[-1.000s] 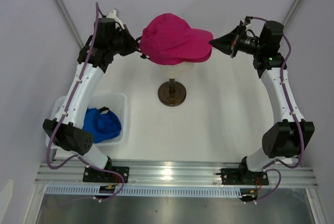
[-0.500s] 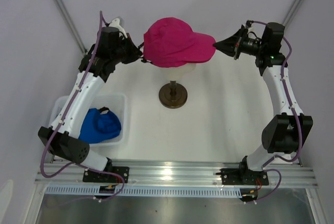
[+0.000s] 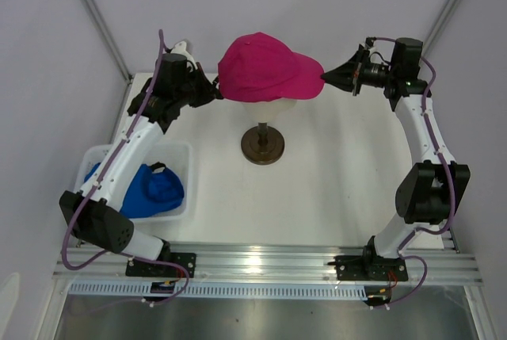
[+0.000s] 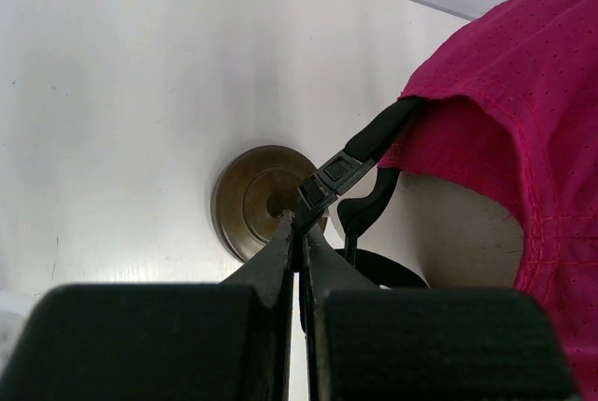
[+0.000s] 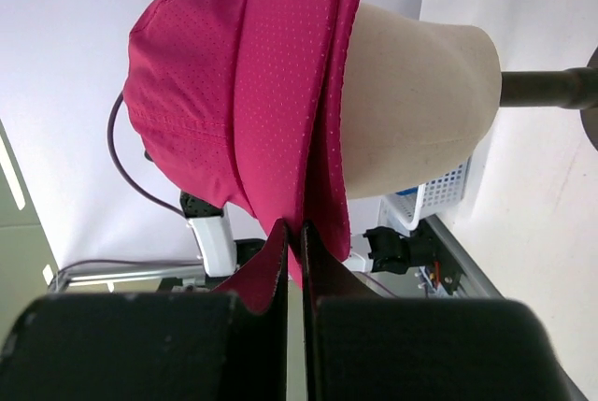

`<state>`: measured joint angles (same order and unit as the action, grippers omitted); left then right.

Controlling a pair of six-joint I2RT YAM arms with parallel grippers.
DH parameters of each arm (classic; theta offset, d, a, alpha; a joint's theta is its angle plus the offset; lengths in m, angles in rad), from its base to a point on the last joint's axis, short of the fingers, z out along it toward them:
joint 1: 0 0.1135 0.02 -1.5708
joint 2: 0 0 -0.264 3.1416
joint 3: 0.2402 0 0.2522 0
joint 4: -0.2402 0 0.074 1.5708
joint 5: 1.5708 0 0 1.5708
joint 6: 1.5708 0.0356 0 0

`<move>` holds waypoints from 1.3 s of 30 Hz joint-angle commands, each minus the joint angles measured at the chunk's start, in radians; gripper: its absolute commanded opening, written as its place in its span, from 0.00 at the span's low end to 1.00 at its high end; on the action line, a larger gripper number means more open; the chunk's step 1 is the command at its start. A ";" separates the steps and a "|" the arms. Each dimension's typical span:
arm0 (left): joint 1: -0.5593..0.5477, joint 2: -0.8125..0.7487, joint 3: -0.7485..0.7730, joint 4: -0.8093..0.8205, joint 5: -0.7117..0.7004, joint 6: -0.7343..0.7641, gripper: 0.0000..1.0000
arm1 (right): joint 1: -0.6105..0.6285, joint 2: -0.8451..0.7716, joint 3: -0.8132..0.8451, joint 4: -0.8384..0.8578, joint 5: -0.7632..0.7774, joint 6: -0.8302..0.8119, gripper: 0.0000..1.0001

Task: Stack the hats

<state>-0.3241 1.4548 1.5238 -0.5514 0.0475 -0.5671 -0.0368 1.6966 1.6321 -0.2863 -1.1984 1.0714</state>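
Note:
A magenta-pink cap [image 3: 261,66] is stretched over the cream mannequin head [image 3: 268,103], above the brown stand [image 3: 262,143]. My left gripper [image 3: 212,90] is shut on the cap's black rear strap [image 4: 360,153], with the jaws [image 4: 301,223] pinched just below the buckle. My right gripper [image 3: 325,77] is shut on the pink brim [image 5: 297,228]. In the right wrist view the cap [image 5: 196,93] sits against the head [image 5: 420,102], and two pink layers show at the brim. A royal blue cap [image 3: 154,189] lies in the basket.
The white mesh basket [image 3: 178,150] stands at the left front, beside my left arm; its corner shows in the right wrist view [image 5: 439,200]. The stand's round brown base [image 4: 248,200] sits mid-table. Enclosure walls close in at the back and both sides.
Both grippers have moved with the pink cap, bringing it lower over the head. The cream head now shows under its rim. The blue cap has not moved.

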 commanded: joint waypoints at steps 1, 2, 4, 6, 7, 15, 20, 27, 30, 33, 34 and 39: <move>0.017 -0.007 -0.016 -0.062 -0.071 0.030 0.01 | -0.029 0.034 0.018 -0.100 0.022 -0.082 0.00; 0.017 -0.004 -0.011 -0.062 -0.066 0.030 0.01 | -0.032 0.037 0.018 -0.103 0.023 -0.088 0.00; 0.017 0.004 -0.004 -0.062 -0.061 0.032 0.01 | -0.032 0.037 0.018 -0.109 0.023 -0.096 0.00; 0.017 0.009 -0.004 -0.067 -0.066 0.033 0.01 | -0.035 0.037 0.018 -0.131 0.026 -0.119 0.00; 0.017 0.010 -0.008 -0.068 -0.067 0.038 0.01 | -0.035 0.038 0.018 -0.145 0.026 -0.129 0.00; 0.017 0.018 -0.034 -0.064 -0.077 0.041 0.01 | -0.040 0.040 0.017 -0.197 0.049 -0.183 0.00; 0.017 0.012 -0.068 -0.051 -0.081 0.041 0.01 | -0.040 0.046 0.017 -0.218 0.057 -0.209 0.00; 0.017 0.009 -0.114 -0.028 -0.072 0.042 0.01 | -0.040 0.048 0.018 -0.226 0.076 -0.226 0.00; 0.017 0.007 -0.113 -0.025 -0.072 0.047 0.01 | -0.041 0.046 0.020 -0.223 0.071 -0.228 0.00; 0.017 0.003 -0.100 -0.021 -0.072 0.056 0.01 | -0.043 0.046 0.018 -0.214 0.069 -0.220 0.00; 0.017 0.001 -0.094 -0.024 -0.075 0.058 0.01 | -0.043 0.043 0.018 -0.206 0.065 -0.215 0.00; 0.017 -0.028 -0.037 -0.045 -0.089 0.091 0.07 | -0.043 0.022 0.023 -0.142 0.057 -0.177 0.00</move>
<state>-0.3138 1.4563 1.4521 -0.5194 0.0097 -0.5358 -0.0788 1.7508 1.6478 -0.4789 -1.1332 0.8711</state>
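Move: My left hand still pinches the upper pink hat's back strap; the mannequin head lies about 12 cm to its right, 3 ahead and 2 higher, with the first pink hat on it, its middle some 5 cm above this hand. The head is about 15 cm to the left of my right hand, which still holds the upper brim, 3 ahead and 3 lower. The blue hat in the basket is roughly 19 cm left of my left hand, 14 back and 27 below. I keep both pinches and ease my right hand down about 1.5 cm, pulling on the brim; then the brim comes free of its shut fingers, and that hand goes on down, forward and to the right, away from the hat, ending some 4.5 cm lower. My left hand stays put at first, then sinks about 3 cm with the strap still between its fingertips, easing about 1 cm left at the end. ##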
